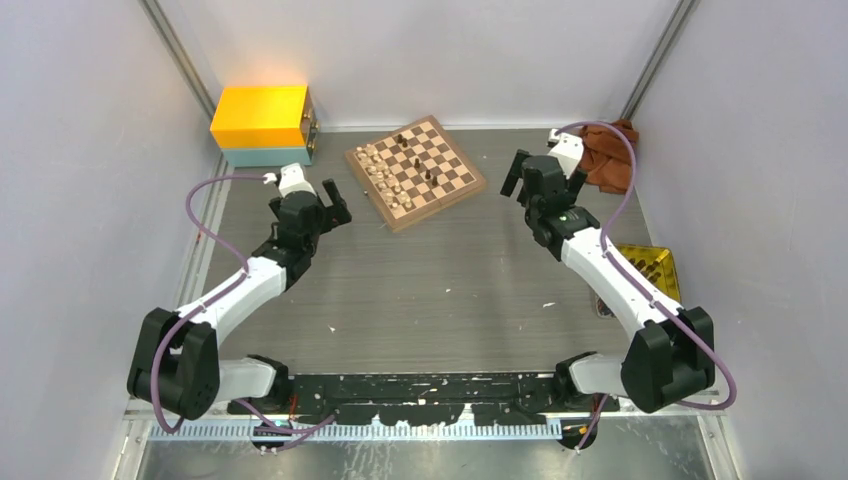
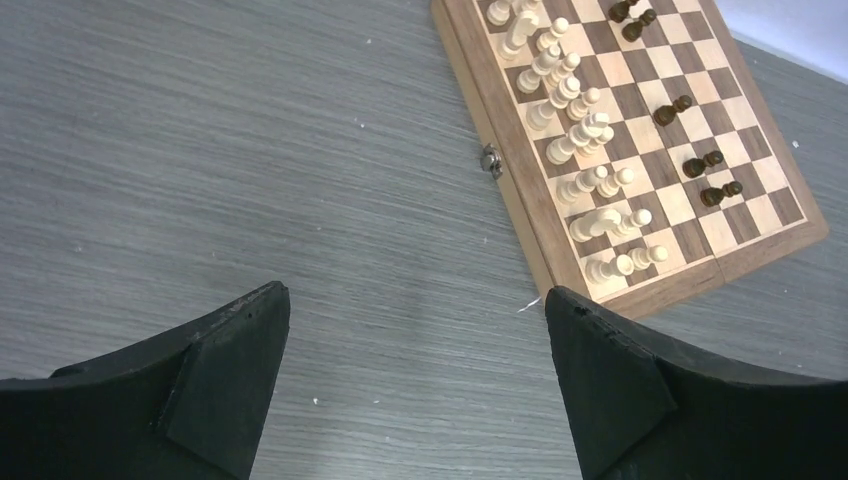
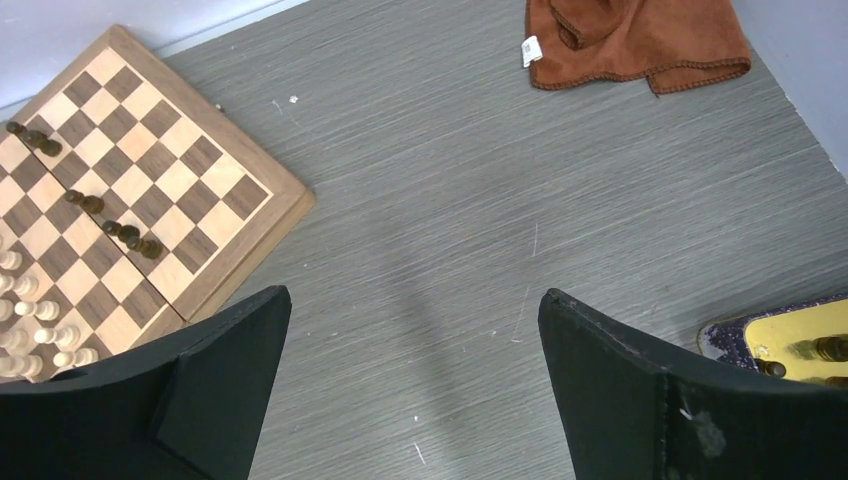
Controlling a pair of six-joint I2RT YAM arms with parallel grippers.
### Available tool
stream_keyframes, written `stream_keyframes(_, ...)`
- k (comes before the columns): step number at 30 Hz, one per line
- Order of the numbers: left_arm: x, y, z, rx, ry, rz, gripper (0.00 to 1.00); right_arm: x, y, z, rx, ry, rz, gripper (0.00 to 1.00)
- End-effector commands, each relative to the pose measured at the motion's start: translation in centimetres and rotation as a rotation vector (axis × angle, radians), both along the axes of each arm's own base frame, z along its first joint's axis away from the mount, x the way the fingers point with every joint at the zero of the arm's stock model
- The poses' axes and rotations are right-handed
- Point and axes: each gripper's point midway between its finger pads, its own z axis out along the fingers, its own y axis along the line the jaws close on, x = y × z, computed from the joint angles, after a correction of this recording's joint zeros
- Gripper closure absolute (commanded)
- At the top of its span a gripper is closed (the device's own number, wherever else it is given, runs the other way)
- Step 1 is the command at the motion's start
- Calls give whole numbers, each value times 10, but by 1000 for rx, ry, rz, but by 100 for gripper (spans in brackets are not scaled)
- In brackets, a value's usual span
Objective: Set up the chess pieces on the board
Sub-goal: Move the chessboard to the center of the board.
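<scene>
The board (image 1: 458,170) lies open at the back middle of the table, turned at an angle. Cream chess pieces (image 1: 385,178) stand in two rows along its left side, and a few dark chess pieces (image 1: 425,170) stand scattered on its middle and far squares. My left gripper (image 1: 335,203) is open and empty, just left of the board. In the left wrist view (image 2: 416,290) it hovers over bare table, with the board (image 2: 510,190) and cream pieces (image 2: 585,130) to the upper right. My right gripper (image 1: 546,178) is open and empty, right of the board; it is also over bare table in the right wrist view (image 3: 415,292).
A yellow tray (image 1: 650,268) holding dark pieces sits by the right arm; its corner shows in the right wrist view (image 3: 800,335). A brown cloth (image 1: 607,155) lies at the back right. A yellow box on a teal base (image 1: 262,118) stands at the back left.
</scene>
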Motion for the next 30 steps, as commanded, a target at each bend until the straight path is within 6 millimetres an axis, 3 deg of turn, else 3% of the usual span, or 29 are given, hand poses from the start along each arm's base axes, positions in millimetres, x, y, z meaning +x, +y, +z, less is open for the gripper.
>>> stream_keyframes(1, 10, 4, 22, -62, -30, 81, 0, 15, 2, 19, -37, -54, -18, 0)
stream_keyframes(5, 15, 8, 18, -83, 15, 146, 0, 41, 7, 17, -121, -39, 11, 1)
stream_keyframes(6, 17, 7, 17, -111, 20, 166, 0, 49, 11, 17, -143, -38, 42, 12)
stream_keyframes(8, 21, 7, 12, -163, 34, 219, 0, 68, 12, 14, -169, -41, 71, 53)
stream_keyframes(9, 21, 8, 7, -188, 57, 255, 0, 80, 9, 9, -165, -22, 68, 64)
stream_keyframes(11, 27, 7, 0, -228, 78, 297, 0, 104, 9, -2, -148, 32, 98, 80)
stream_keyframes(13, 35, 2, -7, -262, 101, 323, 0, 123, 12, -11, -158, 68, 130, 87)
stream_keyframes(17, 55, -11, -18, -304, 141, 331, 6, 153, 16, -25, -169, 87, 154, 91)
stream_keyframes(21, 73, -25, -33, -344, 168, 328, 29, 182, 20, -40, -158, 110, 180, 92)
stream_keyframes(25, 85, -29, -47, -360, 175, 348, 63, 202, 29, -61, -144, 133, 223, 93)
stream_keyframes(30, 98, -37, -66, -370, 203, 346, 81, 224, 39, -81, -129, 155, 266, 94)
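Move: Ahead and to the right of the left hand, the chessboard's middle lies about 17 cm out, 15 cm right and 15 cm below. The drawer box stands some 22 cm ahead of that hand, 17 cm to its left and about 10 cm below. From the right hand the chessboard's middle is roughly 17 cm ahead, 22 cm left and 21 cm below; the brown cloth lies around 20 cm ahead and 20 cm right, 20 cm below. Reaching out about 20 cm and sinking some 10, the right hand heads for the outside of the chessboard's far right edge, closing its fingers almost shut and tipping slightly down. The left hand comes down about 8 cm and forward as much, drifting right towards the latch side, turning some 20 degrees counter-clockwise, its left side rolling down, its tips dipping and its fingers closing to a quarter open. ##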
